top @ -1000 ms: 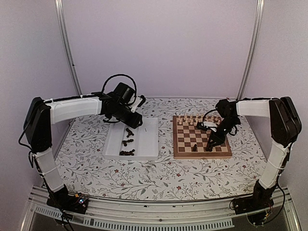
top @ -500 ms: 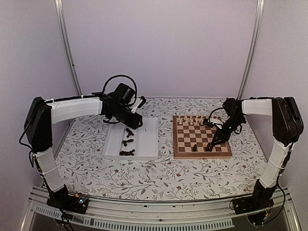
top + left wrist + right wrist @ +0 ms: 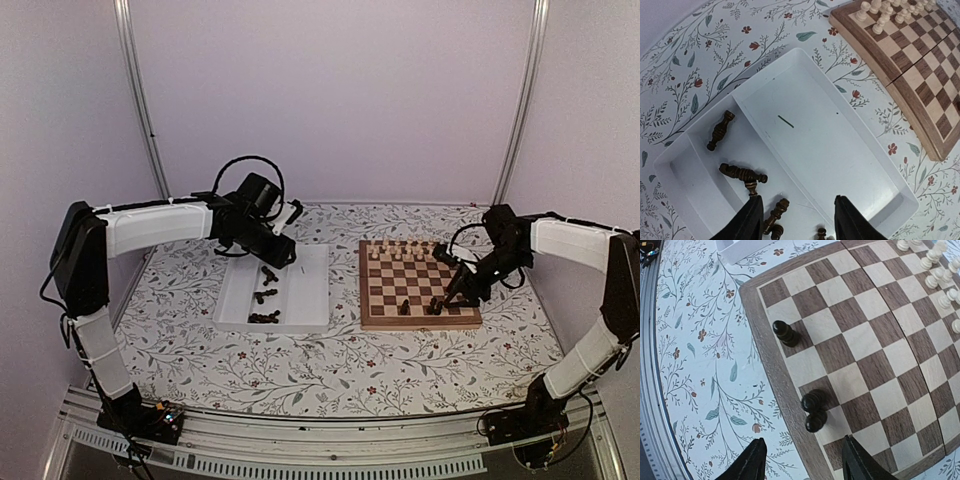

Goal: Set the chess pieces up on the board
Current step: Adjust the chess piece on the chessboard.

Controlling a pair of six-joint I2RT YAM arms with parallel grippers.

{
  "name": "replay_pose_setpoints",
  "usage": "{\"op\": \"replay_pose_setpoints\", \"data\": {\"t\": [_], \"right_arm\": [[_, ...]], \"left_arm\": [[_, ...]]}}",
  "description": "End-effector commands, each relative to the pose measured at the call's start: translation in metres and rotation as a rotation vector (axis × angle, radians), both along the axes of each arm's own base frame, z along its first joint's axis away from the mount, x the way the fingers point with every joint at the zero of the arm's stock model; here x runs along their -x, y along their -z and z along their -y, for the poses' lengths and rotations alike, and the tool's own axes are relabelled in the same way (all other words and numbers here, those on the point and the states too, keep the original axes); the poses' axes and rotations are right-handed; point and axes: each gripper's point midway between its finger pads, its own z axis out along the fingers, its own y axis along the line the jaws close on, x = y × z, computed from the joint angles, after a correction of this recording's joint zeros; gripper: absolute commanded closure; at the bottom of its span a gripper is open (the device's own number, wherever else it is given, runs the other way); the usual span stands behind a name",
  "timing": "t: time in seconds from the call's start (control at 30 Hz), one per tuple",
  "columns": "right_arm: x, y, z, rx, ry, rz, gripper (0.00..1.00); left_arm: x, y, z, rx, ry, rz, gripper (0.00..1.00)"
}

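Observation:
The board (image 3: 420,285) lies at the right, with pale figures along its far edge. Three dark chess pieces stand on its near rows: one alone (image 3: 785,333) and two close together (image 3: 812,401), also seen from above (image 3: 435,305). My right gripper (image 3: 805,465) hangs open just off the pair, holding nothing; from above it sits at the board's near right (image 3: 452,297). My left gripper (image 3: 799,222) is open over the white tray (image 3: 850,150), above several dark pieces lying on their sides (image 3: 742,174). Nothing sits between its fingers.
The white tray (image 3: 300,295) sits left of the board on the flowered tablecloth, divided into three compartments, with its dark pieces (image 3: 265,317) in the middle one. Pale wooden figures (image 3: 940,275) line the board's far rows. A metal rail runs along the table's near edge.
My right gripper has opened and drawn back to the right, leaving a dark piece standing on the board's near row. The left arm has not moved.

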Motion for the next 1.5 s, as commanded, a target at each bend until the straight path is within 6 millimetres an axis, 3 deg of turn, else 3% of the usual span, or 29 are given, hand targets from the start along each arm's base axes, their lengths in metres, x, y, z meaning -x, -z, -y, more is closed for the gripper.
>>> {"op": "replay_pose_setpoints", "data": {"t": [0.0, 0.37, 0.93, 1.2, 1.47], "right_arm": [[-0.001, 0.001, -0.013, 0.008, -0.044, 0.052, 0.46], [-0.02, 0.016, -0.008, 0.065, 0.018, 0.045, 0.5], [-0.019, 0.027, -0.007, 0.087, 0.012, -0.013, 0.79], [-0.021, 0.024, 0.006, 0.159, 0.031, 0.025, 0.81], [-0.019, 0.026, 0.006, 0.161, 0.038, 0.009, 0.81]], "left_arm": [[0.004, -0.005, -0.001, 0.0, 0.011, 0.003, 0.49], [0.005, -0.005, 0.0, 0.007, 0.018, -0.001, 0.49], [0.006, -0.001, 0.0, 0.001, 0.02, -0.009, 0.49], [0.006, -0.004, 0.0, 0.003, 0.02, -0.007, 0.49], [0.008, -0.006, 0.0, 0.005, 0.022, -0.004, 0.49]]}}
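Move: Some 1 cm ahead and 1 cm to the left of the right hand, and about 5 cm lower, stands the dark chess piece that its open fingers will shut on. A second dark piece crowds it, roughly 2 cm farther left and about level with it; a third stands around 9 cm to the right hand's left and 1 cm ahead. From the left hand the first piece lies roughly 33 cm to the right, 9 cm back and 9 cm below. Down by about 3.5 cm and slightly forward, after a small shift left, the right hand sinks onto the rightmost dark piece. Its half-open fingers close during the descent and pinch the piece near the top; then they draw about 1 cm to the right, away from the neighbouring dark piece, while tilting some 5 degrees nearer to straight down. ##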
